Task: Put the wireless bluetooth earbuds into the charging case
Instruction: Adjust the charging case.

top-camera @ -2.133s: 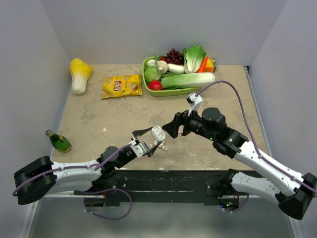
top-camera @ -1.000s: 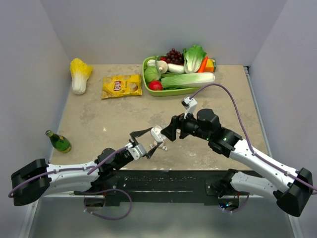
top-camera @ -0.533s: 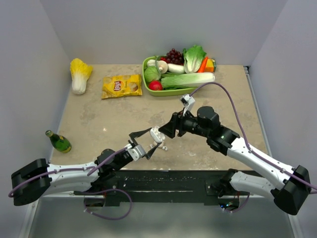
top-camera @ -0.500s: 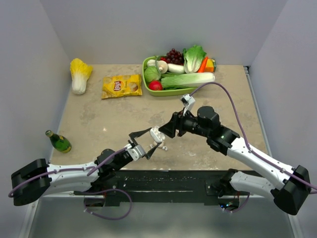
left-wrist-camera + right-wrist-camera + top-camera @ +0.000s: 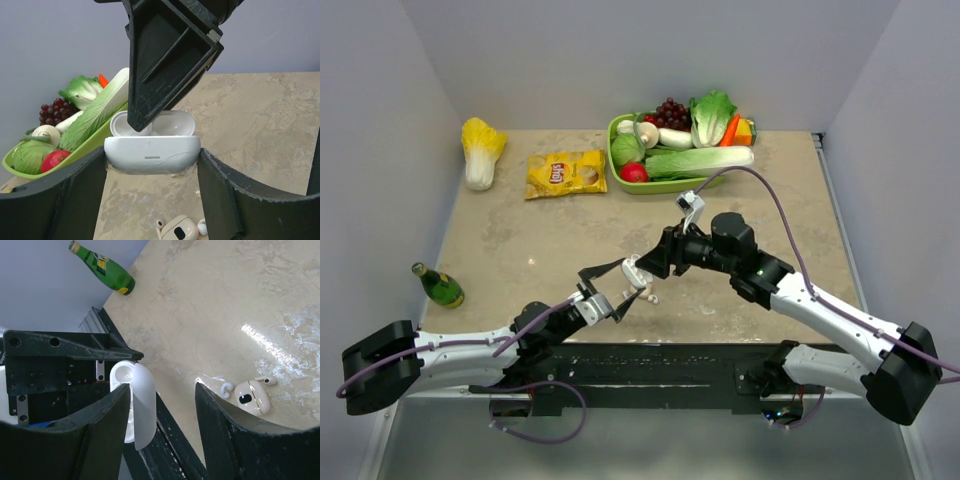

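Note:
The white oval charging case point(image 5: 152, 154) hangs above the table with its lid open, and my left gripper point(image 5: 152, 167) is shut on its two ends. From above, one finger point(image 5: 165, 55) of my right gripper reaches down into the open case, just in front of the lid. In the right wrist view the lid point(image 5: 146, 407) stands between the open jaws of my right gripper point(image 5: 162, 412), beside the left finger and well apart from the right one. A cream earbud point(image 5: 252, 396) case with white earbuds beside it lies on the table below. From the top, the white case point(image 5: 635, 270) sits between both grippers.
A green tray point(image 5: 612, 145) of vegetables stands at the back. A yellow chips bag point(image 5: 565, 173) and a napa cabbage point(image 5: 480, 150) lie at the back left. A green bottle point(image 5: 440, 287) lies near the left front edge.
My right arm has moved left up to the held case, and its jaws have narrowed. The left arm and the case have stayed put.

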Controlling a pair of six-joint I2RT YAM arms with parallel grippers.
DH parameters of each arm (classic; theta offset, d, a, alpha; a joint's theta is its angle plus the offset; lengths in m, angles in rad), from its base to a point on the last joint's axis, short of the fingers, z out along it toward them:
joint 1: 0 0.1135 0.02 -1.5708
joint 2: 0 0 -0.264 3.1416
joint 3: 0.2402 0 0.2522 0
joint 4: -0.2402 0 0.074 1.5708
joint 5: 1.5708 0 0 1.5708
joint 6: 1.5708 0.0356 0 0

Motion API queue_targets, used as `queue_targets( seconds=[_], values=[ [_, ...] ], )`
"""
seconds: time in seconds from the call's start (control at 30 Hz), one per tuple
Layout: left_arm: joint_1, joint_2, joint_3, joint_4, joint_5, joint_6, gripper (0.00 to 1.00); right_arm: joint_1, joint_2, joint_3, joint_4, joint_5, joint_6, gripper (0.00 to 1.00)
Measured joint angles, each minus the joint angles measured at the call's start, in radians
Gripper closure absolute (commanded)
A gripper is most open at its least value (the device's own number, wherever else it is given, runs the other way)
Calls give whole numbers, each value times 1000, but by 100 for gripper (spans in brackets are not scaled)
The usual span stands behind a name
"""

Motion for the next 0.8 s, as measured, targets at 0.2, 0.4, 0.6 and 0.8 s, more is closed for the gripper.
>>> queue_targets(
  seconds=[0.2, 0.4, 0.6, 0.8],
  values=[
    [-5, 0, 0, 2, -2, 0, 100, 0, 9, -4, 2, -4, 0, 60],
    [-6, 2, 0, 1, -2, -1, 100, 2, 9, -4, 5, -24, -9, 100],
    [-11, 34, 3, 5, -6, -3, 93, 2, 5, -3, -39, -5, -51, 100],
    [-13, 79, 49, -28, -8, -24, 83, 3, -32, 28, -143, 46, -127, 100]
  ],
)
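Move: The open white charging case is in the left gripper. Its lid stands about 2 cm back and 1 cm left of the right hand, 1 cm below; from the left hand it is some 2 cm forward, 2 cm right and 1 cm up. On the table, roughly 15 cm below the right hand, the beige case lies 4 cm forward and 2 cm right, with one loose earbud about 3 cm left and 2 cm back of it. Hold the right hand nearly still inside the open case and shut its half-open fingers fully, pinching the lid's rim. Then carry both hands together about 1.5 cm right and some 1 cm down, tipping the right fingertips 5 to 10 degrees lower, while the left gripper keeps its grip on the case. ##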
